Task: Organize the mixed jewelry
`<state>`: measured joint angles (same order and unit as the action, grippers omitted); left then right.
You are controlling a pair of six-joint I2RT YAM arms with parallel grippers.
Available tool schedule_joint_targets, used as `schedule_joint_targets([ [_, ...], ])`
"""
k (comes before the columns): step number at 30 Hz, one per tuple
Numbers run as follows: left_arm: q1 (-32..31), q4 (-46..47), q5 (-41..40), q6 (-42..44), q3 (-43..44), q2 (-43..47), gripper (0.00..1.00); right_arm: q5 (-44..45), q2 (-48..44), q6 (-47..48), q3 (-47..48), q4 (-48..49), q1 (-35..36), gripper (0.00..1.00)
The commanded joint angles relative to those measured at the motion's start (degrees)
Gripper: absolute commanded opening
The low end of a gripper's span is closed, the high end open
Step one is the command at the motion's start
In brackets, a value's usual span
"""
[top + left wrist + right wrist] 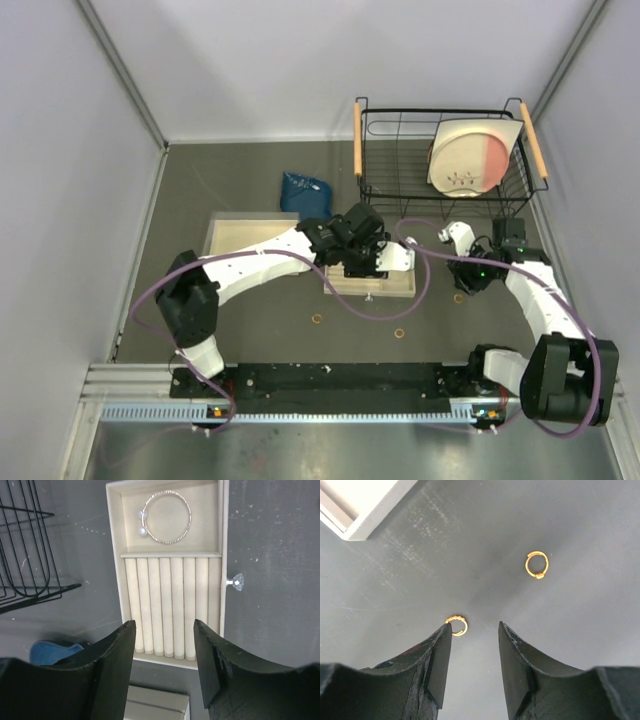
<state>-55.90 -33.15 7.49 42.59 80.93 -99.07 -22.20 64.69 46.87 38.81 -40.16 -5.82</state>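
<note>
The jewelry box drawer (116,555) lies open under my left gripper (165,626). A thin silver hoop (166,517) rests in its top compartment, above bare ring rolls (170,602). The left jaws stand open with nothing between them. My right gripper (475,626) hovers open just above the grey table. One small gold ring (458,625) lies at the tip of its left finger. A second gold ring (537,564) lies farther off to the right. From above, gold rings (317,319) (399,332) (459,297) lie in front of the box (400,288).
A black wire rack (440,150) holding a plate (470,157) stands at the back right. A blue cloth pouch (303,190) lies behind the box, and a pale wooden tray (235,240) sits to its left. The drawer's crystal knob (236,581) juts out sideways.
</note>
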Motion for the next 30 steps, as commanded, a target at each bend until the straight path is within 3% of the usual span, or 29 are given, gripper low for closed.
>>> schedule_joint_targets([
  [1, 0.26, 0.36, -2.3, 0.91, -3.31, 4.74, 0.56, 0.49, -1.76, 1.2, 2.41, -0.44, -2.43, 0.44],
  [8, 3.6, 2.12, -2.3, 2.06, -13.15, 11.7, 0.55, -0.48, 1.22, 5.68, 2.77, -1.85, -4.37, 0.44],
  [30, 21.88, 2.03, 12.46, -4.88, -12.29, 15.57, 0.56, -2.85, 8.18, 13.07, -0.22, -0.53, -3.5, 0.44],
])
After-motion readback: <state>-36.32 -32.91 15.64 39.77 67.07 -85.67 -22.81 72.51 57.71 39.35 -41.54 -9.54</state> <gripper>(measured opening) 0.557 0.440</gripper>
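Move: Out beyond the tray, the blue dish lies about 15 cm ahead and 14 cm left of the left hand, some 12 below it; the clear box is about 26 cm left and 5 ahead, the tray almost underneath (2 cm right, 1 back). From the right hand, the near gold ring is about 3 cm back, not noticeably left or right, and 6 below; the far gold ring is 5 cm ahead, also in line, and the tray's middle 21 cm left and 3 ahead. Swinging off the tray empty and half open, the left hand travels about 12 cm left, first dipping a couple of centimetres and rising again, then veering forward by 4 towards the blue dish and clear box, turning some 15 degrees counter-clockwise. The right hand edges nearly 2 cm right, then sinks about 2.5 cm towards the near gold ring, fingers staying open and not yet touching it. ##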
